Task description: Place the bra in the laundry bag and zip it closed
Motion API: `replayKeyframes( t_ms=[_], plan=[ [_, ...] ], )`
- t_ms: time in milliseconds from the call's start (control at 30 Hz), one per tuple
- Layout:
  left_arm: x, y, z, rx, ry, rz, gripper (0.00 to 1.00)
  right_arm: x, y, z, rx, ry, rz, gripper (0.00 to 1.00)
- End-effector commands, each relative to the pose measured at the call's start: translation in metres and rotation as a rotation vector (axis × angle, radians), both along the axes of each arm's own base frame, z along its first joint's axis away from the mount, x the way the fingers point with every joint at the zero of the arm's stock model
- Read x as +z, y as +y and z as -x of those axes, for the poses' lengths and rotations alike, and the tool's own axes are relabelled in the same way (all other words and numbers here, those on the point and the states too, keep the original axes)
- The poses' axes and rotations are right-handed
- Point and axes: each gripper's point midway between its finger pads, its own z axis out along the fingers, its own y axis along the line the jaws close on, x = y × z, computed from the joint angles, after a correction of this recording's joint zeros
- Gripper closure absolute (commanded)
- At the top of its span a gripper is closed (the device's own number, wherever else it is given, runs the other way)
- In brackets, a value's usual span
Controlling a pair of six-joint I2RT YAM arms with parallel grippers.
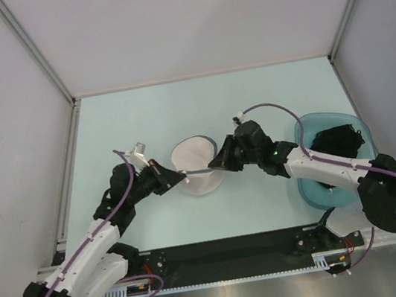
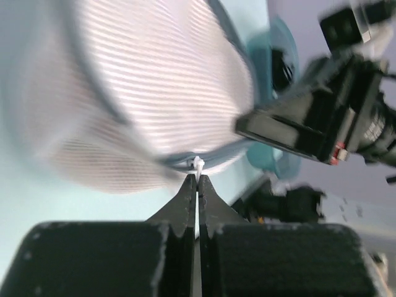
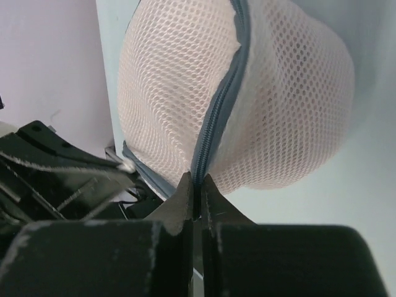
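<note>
The laundry bag (image 1: 197, 165), a round white mesh pod with a grey zip, sits mid-table between both grippers. A salmon-pink tint shows through its mesh (image 3: 167, 86); the bra itself is not plainly visible. My left gripper (image 1: 174, 176) is at the bag's left rim, shut (image 2: 198, 179) on the small white zip pull (image 2: 198, 164). My right gripper (image 1: 216, 165) is at the bag's right rim, shut (image 3: 198, 180) on the zip seam (image 3: 216, 117), which runs up over the dome between the two halves. In the left wrist view the bag (image 2: 161, 80) is blurred.
A translucent teal basin (image 1: 310, 191) stands at the right under my right arm, with a black garment (image 1: 336, 140) in it. The basin also shows in the left wrist view (image 2: 272, 154). Grey enclosure walls stand on three sides.
</note>
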Motion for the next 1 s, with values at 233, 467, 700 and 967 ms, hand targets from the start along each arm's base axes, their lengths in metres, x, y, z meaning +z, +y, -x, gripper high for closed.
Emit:
replayKeyframes(
  t_ms=[233, 467, 700, 967],
  plan=[
    [-0.019, 0.054, -0.029, 0.121, 0.017, -0.12, 1.0, -0.003, -0.036, -0.026, 0.101, -0.072, -0.03, 1.0],
    [0.036, 0.048, -0.019, 0.044, -0.2, -0.123, 0.61, 0.008, -0.071, -0.031, 0.046, -0.134, 0.178, 0.19],
    [0.089, 0.001, 0.03, -0.096, -0.406, -0.04, 0.1, 0.043, -0.121, -0.001, -0.065, -0.319, 0.308, 0.0],
    [0.081, -0.021, 0.082, -0.177, -0.471, 0.073, 0.01, 0.045, -0.137, 0.043, -0.165, -0.461, 0.108, 0.0]
  ],
)
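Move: The laundry bag sits between and just below the hands: its middle is about 5 cm to the left hand's right, 1 cm ahead and 5 cm down, with the zip pull in that hand's fingertips. From the right hand, which pinches the zip band, the bag's middle is about 5 cm left, 1 cm ahead and 5 cm down; the zip pull is some 10 cm left and level, the blue bin about 42 cm right, 2 cm back and 6 cm down. The zip pull, still pinched in the left fingers, is drawn about 5 cm left while the right hand keeps the zip band and goes some 4 cm right, both easing forward and sinking. Then both open wide, let go and withdraw up and back, each also to the right, fingers tipping up about 25 degrees. ##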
